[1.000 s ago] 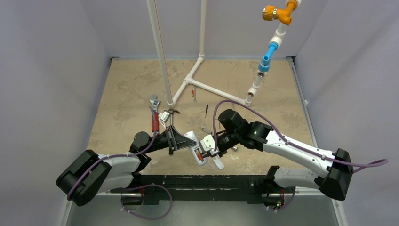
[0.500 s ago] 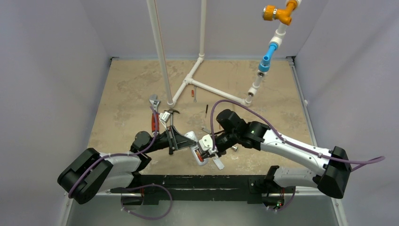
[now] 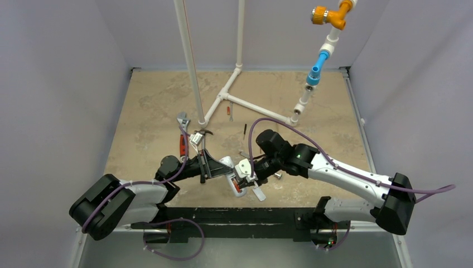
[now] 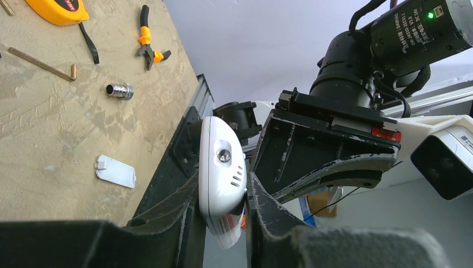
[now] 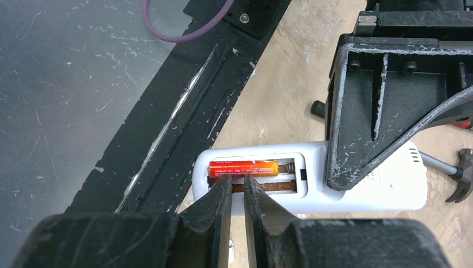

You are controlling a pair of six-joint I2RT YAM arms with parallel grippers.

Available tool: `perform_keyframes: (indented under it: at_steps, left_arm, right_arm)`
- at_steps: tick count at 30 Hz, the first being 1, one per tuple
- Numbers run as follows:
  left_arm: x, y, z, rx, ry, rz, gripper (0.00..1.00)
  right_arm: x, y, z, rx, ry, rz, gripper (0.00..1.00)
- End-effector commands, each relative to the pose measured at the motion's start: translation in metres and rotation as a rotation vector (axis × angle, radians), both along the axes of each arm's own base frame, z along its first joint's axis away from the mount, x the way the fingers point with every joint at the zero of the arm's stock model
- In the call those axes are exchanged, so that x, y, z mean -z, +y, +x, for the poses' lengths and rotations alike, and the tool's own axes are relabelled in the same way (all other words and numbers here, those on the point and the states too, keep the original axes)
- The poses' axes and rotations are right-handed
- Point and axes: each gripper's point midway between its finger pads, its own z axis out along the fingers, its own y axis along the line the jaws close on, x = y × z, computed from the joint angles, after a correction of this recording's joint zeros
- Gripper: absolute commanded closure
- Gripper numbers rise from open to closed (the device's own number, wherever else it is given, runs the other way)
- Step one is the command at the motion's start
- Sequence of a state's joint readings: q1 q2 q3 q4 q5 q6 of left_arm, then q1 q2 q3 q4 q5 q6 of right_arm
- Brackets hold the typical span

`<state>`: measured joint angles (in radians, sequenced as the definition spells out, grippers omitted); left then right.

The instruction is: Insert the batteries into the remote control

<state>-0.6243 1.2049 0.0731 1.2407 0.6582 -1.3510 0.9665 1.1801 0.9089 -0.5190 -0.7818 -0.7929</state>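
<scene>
The remote control (image 3: 230, 167) (image 4: 222, 162) is off the table with my left gripper (image 3: 212, 166) (image 4: 223, 187) shut on its body. Its back faces the right wrist camera, and the recess (image 5: 254, 176) is uncovered. One orange-red battery (image 5: 242, 167) lies in the far slot; the near slot shows bare brown. My right gripper (image 3: 244, 177) (image 5: 237, 180) stands almost shut, a thin slit between the fingers and nothing in it. Its tips rest at the recess edge against the battery. No other battery shows.
A white battery cover (image 4: 115, 171) (image 3: 259, 193) lies on the table near the front rail. Around it are a tape measure (image 4: 58, 10), pliers (image 4: 148, 42), a socket (image 4: 120, 90) and a hex key (image 4: 42, 62). White pipes (image 3: 223, 97) stand behind, and a red-handled wrench (image 3: 182, 137) lies to the left.
My right arm has barely moved. The left gripper and the remote have stayed where they were.
</scene>
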Motion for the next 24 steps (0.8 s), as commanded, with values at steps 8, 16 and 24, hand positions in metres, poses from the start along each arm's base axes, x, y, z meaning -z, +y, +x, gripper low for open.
perform_keyframes:
  at_steps: [8, 16, 24]
  left_arm:
    - [-0.025, -0.002, -0.002, 0.015, -0.087, -0.070, 1.00]
    - [-0.027, -0.001, -0.008, 0.041, -0.079, -0.080, 1.00]
    - [-0.027, 0.000, -0.010, 0.040, -0.070, -0.075, 1.00]
  right_arm:
    - [-0.012, 0.004, 0.000, -0.002, -0.012, 0.049, 0.88]
    - [-0.023, 0.000, 0.006, 0.033, -0.038, 0.081, 0.61]
    - [-0.036, 0.000, -0.002, 0.002, 0.007, 0.128, 0.52]
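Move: The battery already lying in the remote is about 1 cm to the right hand's left and 1 cm below it, level fore and aft. The empty slot beside it is 1 cm ahead and 1 cm below; the remote's middle is some 4 cm ahead, 2 cm left and 1 cm below. The loose battery cover is on the table about 6 cm back, 8 cm right and 11 cm down. From the left hand the battery lies roughly 6 cm back, 3 cm right and 1 cm below. The right hand lingers briefly with its nearly shut fingertips at the near end of the battery bay, then spreads the fingers to about half open and lifts straight up about 2.5 cm, coming free of the remote with barely any tilt. The left hand keeps its pinch on the remote's far half and holds it bay-up, easing up only about half a centimetre. ##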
